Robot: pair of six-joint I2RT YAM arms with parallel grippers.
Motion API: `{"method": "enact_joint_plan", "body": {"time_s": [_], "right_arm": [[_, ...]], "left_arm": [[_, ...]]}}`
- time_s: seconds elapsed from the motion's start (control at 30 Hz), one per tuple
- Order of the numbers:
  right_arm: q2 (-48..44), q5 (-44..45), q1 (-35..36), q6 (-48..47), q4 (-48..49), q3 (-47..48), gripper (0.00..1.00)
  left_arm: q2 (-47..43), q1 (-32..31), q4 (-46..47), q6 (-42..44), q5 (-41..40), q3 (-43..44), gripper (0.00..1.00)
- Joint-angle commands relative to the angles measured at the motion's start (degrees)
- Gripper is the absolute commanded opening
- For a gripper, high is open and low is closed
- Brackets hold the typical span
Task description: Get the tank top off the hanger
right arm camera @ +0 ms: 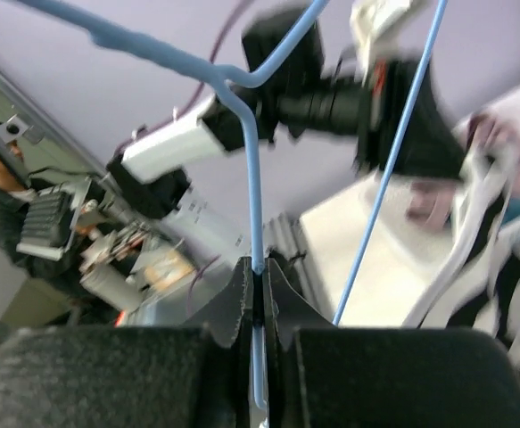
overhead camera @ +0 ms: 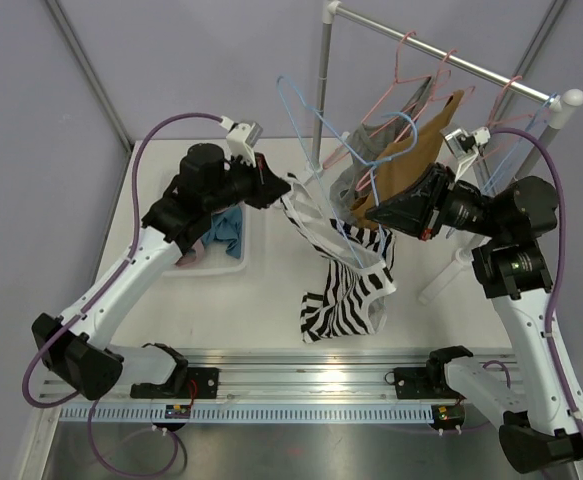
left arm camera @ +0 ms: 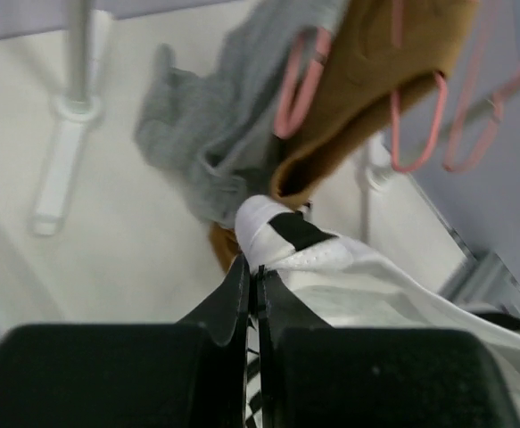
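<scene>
The tank top (overhead camera: 346, 290) is black-and-white striped and droops from a light blue wire hanger (overhead camera: 302, 112) down to the table. My left gripper (overhead camera: 285, 192) is shut on the top's upper left edge; in the left wrist view the white fabric (left arm camera: 349, 272) bunches out from between the fingertips of that gripper (left arm camera: 258, 272). My right gripper (overhead camera: 373, 213) is shut on the hanger's wire, and the right wrist view shows the blue hanger (right arm camera: 253, 178) running straight into the closed right gripper (right arm camera: 258, 269), with the tank top (right arm camera: 500, 254) at the right edge.
A clothes rack (overhead camera: 451, 60) at the back right carries pink hangers (overhead camera: 411, 60), a brown garment (overhead camera: 411, 150) and a grey one (overhead camera: 366, 150). A white bin (overhead camera: 233, 262) holding clothes sits under my left arm. The rack's post (left arm camera: 79, 53) stands on the table.
</scene>
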Motion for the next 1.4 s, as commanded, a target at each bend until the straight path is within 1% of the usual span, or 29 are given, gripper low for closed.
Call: {"method": "enact_joint_plan", "body": {"time_s": [0.0,0.07,0.1,0.13,0.17,0.23,0.27,0.3,0.37,0.4,0.43,0.47,0.5,0.53,0.57,0.6,0.63,0.67,0.77,0.8,0.83,0.9,1.0,1.07,1.1,1.13,1.23,1.27,1.37], "right_arm": [[2.10,10.44,1.98,8.59,28.45,-0.45,0.00],[2.98,13.71,4.00,7.81,35.17,-2.38,0.00],[3.68,15.90,4.61,7.02,40.60,-2.74,0.00],[3.95,17.23,4.88,6.32,41.87,-2.92,0.00],[3.95,18.81,5.06,3.96,42.23,-2.66,0.00],[3.08,24.60,5.06,0.35,41.27,-2.74,0.00],[2.20,27.58,5.32,-4.19,41.18,-3.53,0.00],[0.28,32.66,5.41,-6.32,41.88,-4.49,0.00],[-1.49,36.04,5.67,-13.06,43.72,-7.74,0.00],[-2.71,37.10,5.67,-13.89,42.60,-8.27,0.00],[-3.51,38.50,5.67,-14.25,39.63,-7.84,0.00],[-4.21,40.51,5.67,-14.25,29.77,-6.62,0.00],[-5.26,40.97,5.67,-14.08,23.32,-4.87,0.00],[-5.62,41.23,5.59,-14.51,16.20,0.54,0.00],[-5.97,41.85,5.67,-15.82,9.43,3.38,0.00],[-6.67,43.59,5.59,-15.92,-3.08,8.28,0.00],[-7.20,44.92,5.58,-17.14,-8.60,10.42,0.00],[-7.91,46.23,5.58,-16.98,-13.35,12.09,0.00],[-10.63,56.49,5.58,-14.44,-34.06,17.99,0.00],[-11.85,58.44,5.58,-13.91,-37.45,20.09,0.00],[-12.48,59.77,5.58,-13.38,-40.61,21.15,0.00],[-13.71,62.66,5.59,-12.50,-47.11,22.39,0.00],[-14.42,64.00,5.67,-11.62,-50.92,22.83,0.00],[-13.46,63.13,5.67,-10.48,-52.15,23.10,0.00],[-13.01,62.25,5.59,-10.21,-52.07,23.01,0.00],[-12.49,60.24,5.67,-10.04,-51.55,22.92,0.00],[-9.68,59.78,5.67,-9.16,-51.55,23.71,0.00],[-8.89,59.69,5.67,-9.07,-50.33,23.63,0.00],[-7.74,60.04,5.67,-8.63,-46.98,22.31,0.00]], "left_arm": [[-6.12,-0.11,11.69,1.83,21.43,-5.97,0.00],[-7.45,-1.51,14.86,4.27,27.59,-10.62,0.00],[-8.15,-2.39,13.13,6.21,26.31,-11.08,0.00],[-8.25,-4.40,11.03,7.71,22.56,-11.17,0.00],[-8.25,-4.85,7.79,8.16,13.82,-12.13,0.00],[-7.64,-4.60,5.48,6.24,8.57,-13.36,0.00],[-7.55,-4.59,5.47,6.14,7.85,-14.24,0.00],[-7.46,-4.59,5.90,5.97,9.50,-16.34,0.00],[-8.07,-4.59,10.37,3.51,13.62,-19.24,0.00],[-8.59,-4.59,11.96,2.46,13.56,-21.87,0.00],[-9.03,-4.68,12.84,0.53,12.25,-22.59,0.00],[-9.13,-4.68,12.42,-0.01,7.89,-23.03,0.00],[-8.78,-4.68,11.28,-0.53,4.62,-22.52,0.00],[-7.82,-4.59,7.88,-2.11,-2.72,-21.90,0.00],[-7.20,-4.59,6.10,-2.56,-5.49,-21.11,0.00],[-6.58,-4.59,4.78,-2.82,-7.52,-20.49,0.00],[-6.14,-4.59,3.55,-3.70,-10.41,-19.88,0.00],[-5.62,-4.59,3.36,-3.97,-11.22,-19.87,0.00],[-4.82,-4.59,3.10,-4.67,-13.42,-19.87,0.00],[-4.30,-4.59,2.75,-4.67,-13.51,-19.70,0.00],[-4.03,-4.59,2.40,-4.58,-13.43,-19.52,0.05],[-3.85,-4.59,2.13,-4.67,-12.64,-19.35,0.09],[-4.46,-4.68,1.34,-4.67,-11.23,-19.00,0.24],[-4.91,-4.77,-0.15,-4.67,-11.05,-18.30,0.48],[-5.43,-4.86,-2.25,-4.32,-11.14,-17.86,0.55],[-5.78,-5.12,-3.14,-3.97,-11.84,-17.42,0.67],[-8.59,-5.82,-7.26,-3.00,-14.21,-16.36,0.87],[-9.38,-6.00,-8.15,-2.83,-15.17,-16.01,0.99],[-12.81,-6.18,-12.54,-2.30,-17.29,-14.87,0.99]]}}
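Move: The left hand holds the striped tank top's strap; its place on the table is some 17 cm back, 11 right and 28 below, with the basket 25 cm left, 7 ahead and 26 below. The right hand holds the blue hanger; its end of the rail lies about 22 cm right, 10 ahead and 12 above, with the brown top 6 cm right and 8 ahead, its middle 10 below. Left hand draws tank top back, down 15 cm, opens; right lifts hanger 11 cm, swings right towards rail. ##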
